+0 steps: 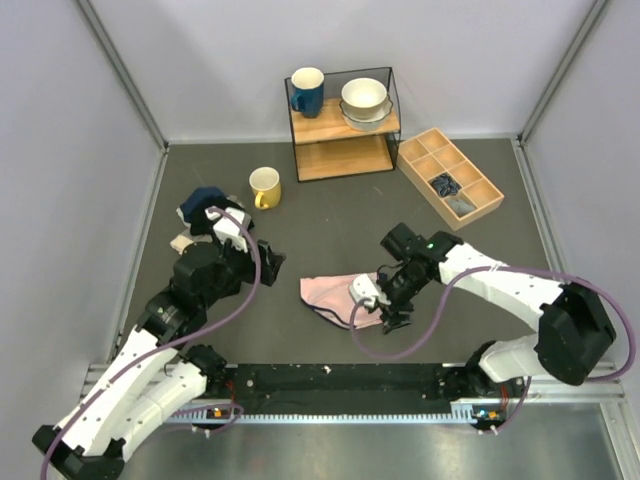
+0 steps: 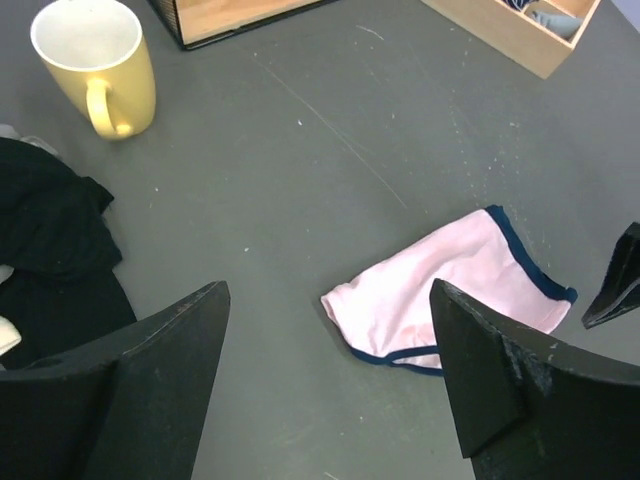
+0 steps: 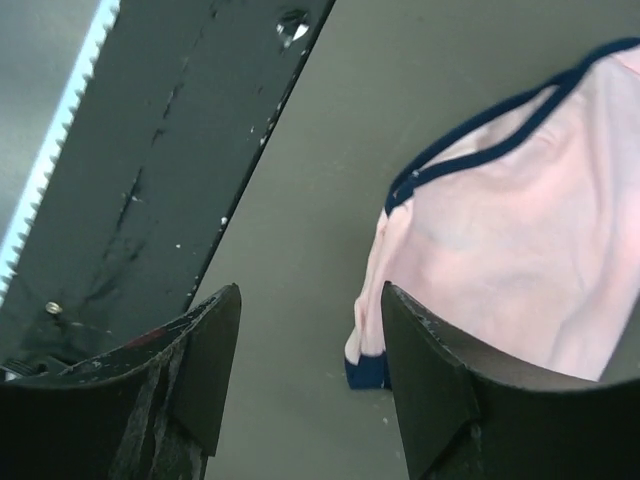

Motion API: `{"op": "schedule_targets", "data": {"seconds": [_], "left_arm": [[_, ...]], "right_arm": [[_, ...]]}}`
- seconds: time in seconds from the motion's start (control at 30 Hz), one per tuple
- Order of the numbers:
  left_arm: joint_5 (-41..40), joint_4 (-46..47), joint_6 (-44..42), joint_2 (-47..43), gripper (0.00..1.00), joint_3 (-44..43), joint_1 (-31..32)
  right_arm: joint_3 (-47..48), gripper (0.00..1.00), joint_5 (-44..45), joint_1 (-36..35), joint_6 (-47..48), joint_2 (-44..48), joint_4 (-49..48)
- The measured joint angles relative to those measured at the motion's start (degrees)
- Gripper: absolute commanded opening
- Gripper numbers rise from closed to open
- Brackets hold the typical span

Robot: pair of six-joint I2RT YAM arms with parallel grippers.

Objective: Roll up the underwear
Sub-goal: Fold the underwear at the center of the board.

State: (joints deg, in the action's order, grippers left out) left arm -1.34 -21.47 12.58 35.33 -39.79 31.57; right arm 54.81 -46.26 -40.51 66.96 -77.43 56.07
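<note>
The underwear (image 1: 328, 296) lies loosely flat on the grey table between the two arms: light-pink briefs with thin navy edging. In the left wrist view the underwear (image 2: 450, 285) sits just right of centre. My left gripper (image 1: 268, 262) hovers to its left, and this left gripper (image 2: 330, 288) is wide open with only bare table and the fabric's left corner between its fingers. My right gripper (image 1: 392, 315) is at the garment's right end. The right gripper (image 3: 310, 290) is open and empty, with the underwear (image 3: 520, 240) beside its right finger.
A yellow mug (image 1: 265, 187) and a heap of black garments (image 1: 205, 208) sit at the back left. A wire shelf (image 1: 340, 140) with a blue mug and bowls stands at the back. A wooden compartment tray (image 1: 450, 178) is at the back right. A black rail (image 1: 340, 378) runs along the near edge.
</note>
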Motion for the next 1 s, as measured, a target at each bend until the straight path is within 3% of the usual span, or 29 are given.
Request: {"op": "schedule_targets", "data": {"seconds": [0.17, 0.3, 0.5, 0.67, 0.83, 1.0], "left_arm": [[3.8, -2.2, -0.2, 1.3, 0.81, 0.1, -0.1], [8.4, -1.7, 3.4, 0.3, 0.79, 5.5, -0.1], [15.3, 4.2, 10.2, 2.0, 0.64, 12.1, -0.1], [22.7, 14.2, 15.8, 12.2, 0.52, 12.6, -0.1], [30.6, 25.1, 20.7, 25.4, 0.44, 12.5, 0.1], [34.2, 31.7, 23.8, 36.2, 0.38, 10.8, 2.7]], "right_arm": [[-2.9, 0.52, 8.2, -7.5, 1.5, -2.0, -5.6], [-4.7, 0.52, 14.2, -10.4, 1.4, -3.8, -10.4], [-6.1, 0.47, 19.8, -11.4, 0.3, -7.7, -15.1], [-8.2, 0.36, 22.9, -12.4, -0.2, -9.0, -18.1], [-8.7, 0.14, 24.6, -13.6, -1.2, -9.1, -20.3], [-8.7, 0.07, 25.5, -13.7, -2.7, -9.1, -21.7]]}}
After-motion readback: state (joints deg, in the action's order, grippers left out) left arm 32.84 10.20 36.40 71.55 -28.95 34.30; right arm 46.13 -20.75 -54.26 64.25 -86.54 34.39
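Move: The folded underwear's near right corner is almost directly below the right gripper, about 10 cm down, 2 cm ahead and 1 cm left; the underwear's middle is 6 cm ahead and 9 cm left. From the left gripper, the middle is some 6 cm back, 16 cm right and 22 cm down. The yellow mug stands about 18 cm ahead and 3 cm left of the left gripper, the dark clothes pile 10 cm ahead and 14 cm left. Lower the right gripper about 9 cm onto the underwear's near right corner, easing slightly forward and tipping the fingers more steeply down, then close them to pinch that corner. Meanwhile bring the left gripper down and back, then right and down, roughly 13 cm each down and right in all, to above the underwear's left part, turning clockwise, pointing it downward and half closing the fingers. ##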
